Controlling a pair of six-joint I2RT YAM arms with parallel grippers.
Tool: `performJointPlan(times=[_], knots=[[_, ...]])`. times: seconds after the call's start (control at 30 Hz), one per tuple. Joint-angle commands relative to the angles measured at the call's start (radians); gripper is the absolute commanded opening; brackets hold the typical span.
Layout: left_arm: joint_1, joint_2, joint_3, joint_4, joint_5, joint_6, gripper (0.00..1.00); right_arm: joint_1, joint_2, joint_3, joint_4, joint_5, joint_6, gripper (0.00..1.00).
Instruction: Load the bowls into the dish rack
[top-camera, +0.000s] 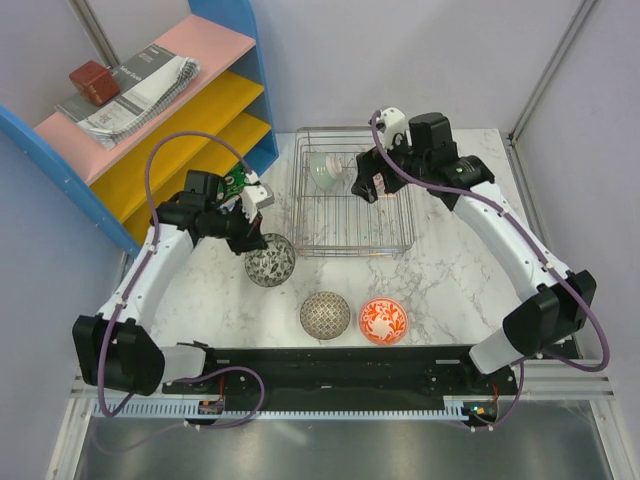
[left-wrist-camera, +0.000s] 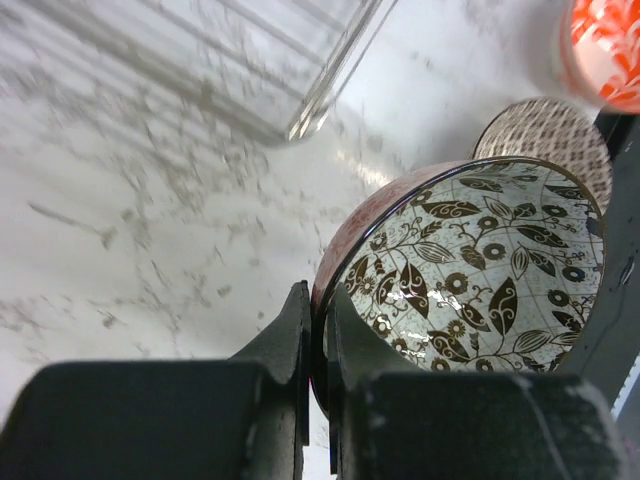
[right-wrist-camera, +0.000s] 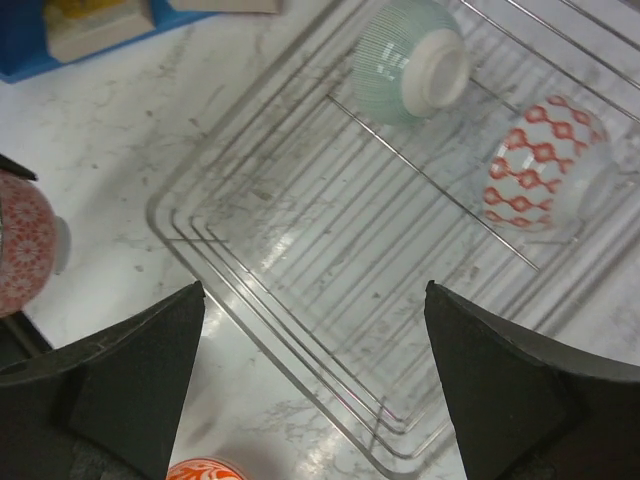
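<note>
My left gripper (top-camera: 257, 235) (left-wrist-camera: 318, 300) is shut on the rim of the dark grey patterned bowl (top-camera: 270, 261) (left-wrist-camera: 470, 270), one finger inside and one outside, left of the dish rack's near corner. The silver wire dish rack (top-camera: 398, 215) (left-wrist-camera: 320, 100) (right-wrist-camera: 300, 200) holds the pale green bowl (top-camera: 327, 170) (right-wrist-camera: 410, 60) on its side and, in the right wrist view, a white bowl with red diamonds (right-wrist-camera: 545, 170). Above the rack hangs my right gripper (top-camera: 368, 188) (right-wrist-camera: 315, 290), wide open with nothing between its fingers. The beige-grey bowl (top-camera: 325, 315) (left-wrist-camera: 545, 130) and red-orange floral bowl (top-camera: 383, 321) (left-wrist-camera: 605, 50) sit near the front.
A blue-framed shelf (top-camera: 170, 100) with pink and yellow boards stands at the back left, with booklets and a red block on top. The black base rail (top-camera: 340, 365) runs along the near edge. Grey walls close in both sides.
</note>
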Motion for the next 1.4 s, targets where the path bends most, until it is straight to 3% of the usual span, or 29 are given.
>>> performJointPlan(times=[0.0, 0.13, 0.27, 0.5, 1.37], knots=[[-0.052, -0.015, 0.139, -0.055, 0.133, -0.008, 0.02, -0.001, 0.069, 0.095, -0.001, -0.317, 0.090, 0.98], [-0.096, 0.043, 0.252, -0.030, 0.163, -0.042, 0.02, -0.003, 0.148, 0.142, 0.010, -0.556, 0.181, 0.98], [-0.131, 0.118, 0.321, 0.040, 0.094, -0.073, 0.02, -0.003, 0.196, 0.121, 0.089, -0.702, 0.270, 0.98], [-0.139, 0.237, 0.424, 0.122, 0.027, -0.125, 0.02, -0.003, 0.227, 0.063, 0.166, -0.769, 0.350, 0.98], [-0.208, 0.232, 0.450, 0.199, 0.025, -0.169, 0.02, -0.001, 0.305, -0.046, 0.396, -0.837, 0.548, 0.95]])
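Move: The leaf-patterned bowl hangs from the left fingers, its middle about 4 cm back, 2 cm right and 3 cm below; the right gripper it is taken to is some 10 cm ahead, 27 cm right and 11 cm higher. Seen from the right hand, that bowl is about 14 cm back, 25 cm left and 14 cm down. The dish rack's middle is roughly 10 cm ahead of the right hand, 4 cm left, 25 cm below; the green bowl some 15 cm ahead, 12 cm left, 24 cm below. The leaf-patterned bowl, still pinched at its rim by the left fingers, is carried right and up, then forward and on to the right, about 9 cm right, 8 up and 7 forward. The right hand comes to meet it, some 10 cm left, then a little back and down, turning about 50 degrees so its wide-open fingers point left, one on either side of the rim, without closing. ##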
